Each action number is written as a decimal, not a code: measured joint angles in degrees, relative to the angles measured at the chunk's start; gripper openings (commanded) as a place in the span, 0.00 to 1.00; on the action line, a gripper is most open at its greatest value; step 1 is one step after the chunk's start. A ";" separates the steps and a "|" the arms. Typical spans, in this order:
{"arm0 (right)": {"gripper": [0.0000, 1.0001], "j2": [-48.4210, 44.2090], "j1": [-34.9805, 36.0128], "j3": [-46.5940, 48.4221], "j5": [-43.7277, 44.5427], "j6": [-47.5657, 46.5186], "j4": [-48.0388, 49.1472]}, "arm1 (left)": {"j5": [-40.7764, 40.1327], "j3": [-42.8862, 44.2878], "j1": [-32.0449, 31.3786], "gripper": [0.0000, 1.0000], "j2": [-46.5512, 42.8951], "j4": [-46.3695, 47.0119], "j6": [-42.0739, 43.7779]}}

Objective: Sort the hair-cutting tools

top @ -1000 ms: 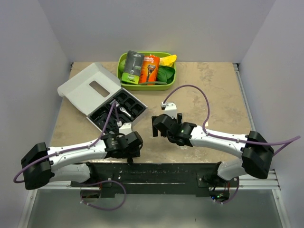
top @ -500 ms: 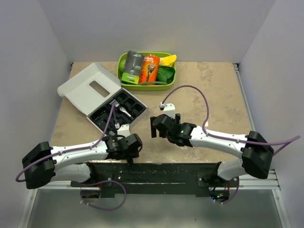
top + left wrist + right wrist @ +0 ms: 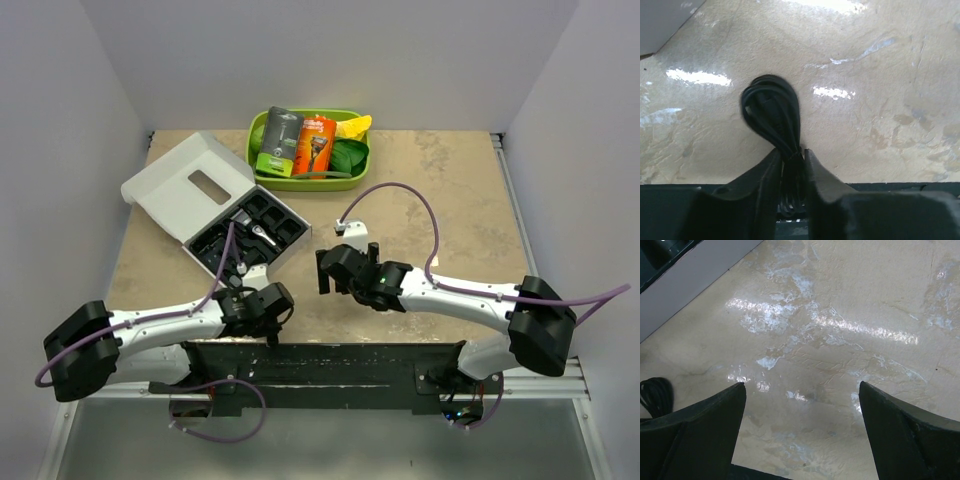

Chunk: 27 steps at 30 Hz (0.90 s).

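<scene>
My left gripper [image 3: 790, 157] is shut on a coiled black cord bundle [image 3: 771, 112], pinched at its tied waist, low over the table by the near edge. In the top view this gripper [image 3: 272, 320] sits just in front of the black base plate and hides the cord. The clipper with its silver head [image 3: 262, 236] lies in the black insert of the open grey box [image 3: 190, 185]. I cannot make out the guide comb. My right gripper [image 3: 802, 390] is open and empty over bare table; in the top view it [image 3: 325, 270] is right of the box.
A green tray [image 3: 355, 180] at the back holds the grey-and-green razor package [image 3: 279, 142] and the orange razor package [image 3: 316, 146]. The box's grey wall [image 3: 690, 280] and the cord [image 3: 652, 392] show at the left of the right wrist view.
My left gripper has come down and closed on the cord. My right gripper has shifted slightly left and nearer.
</scene>
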 measured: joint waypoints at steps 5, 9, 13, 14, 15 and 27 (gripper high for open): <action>0.96 0.00 0.28 0.00 0.00 0.17 0.09 | 0.57 -0.55 0.15 0.00 -0.57 1.16 0.09; 0.96 0.00 0.76 0.00 0.02 0.35 0.07 | 0.76 -0.37 0.17 0.00 -1.25 0.15 0.26; 0.96 0.00 1.31 0.00 0.15 0.59 -0.31 | 0.44 4.33 0.17 0.00 -2.91 -4.90 1.77; 0.96 0.00 1.46 0.00 0.20 0.72 -0.50 | 0.13 6.56 0.17 0.00 -3.30 -6.19 2.38; 0.96 0.00 1.64 0.00 0.22 0.81 -0.68 | -0.55 10.23 0.17 0.00 -3.69 -8.07 3.39; 0.96 -1.36 4.35 2.01 1.99 1.42 -4.96 | -5.84 29.20 16.31 0.00 -6.23 -15.17 19.93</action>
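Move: The black cable lies on the table right at the left hand, its middle about 1 cm ahead of the half-closed fingers and level with them. The middle of the open tray is some 22 cm ahead and 5 cm left of this hand. The white clipper lies in the tray, roughly 22 cm ahead of the hand and 2 cm to its left. From the right hand, the cable is about 15 cm left, 11 cm back and 9 cm below. Staying low at first, the left hand shuts its fingers on the bundled cable, pinching it near its tied middle. It then lifts fast, some 18 cm, while reaching about 10 cm forward towards the tray, drifting right before swinging back left, the fingertips tipping outward about 20 degrees. The open right hand eases back some 2 cm, empty. ##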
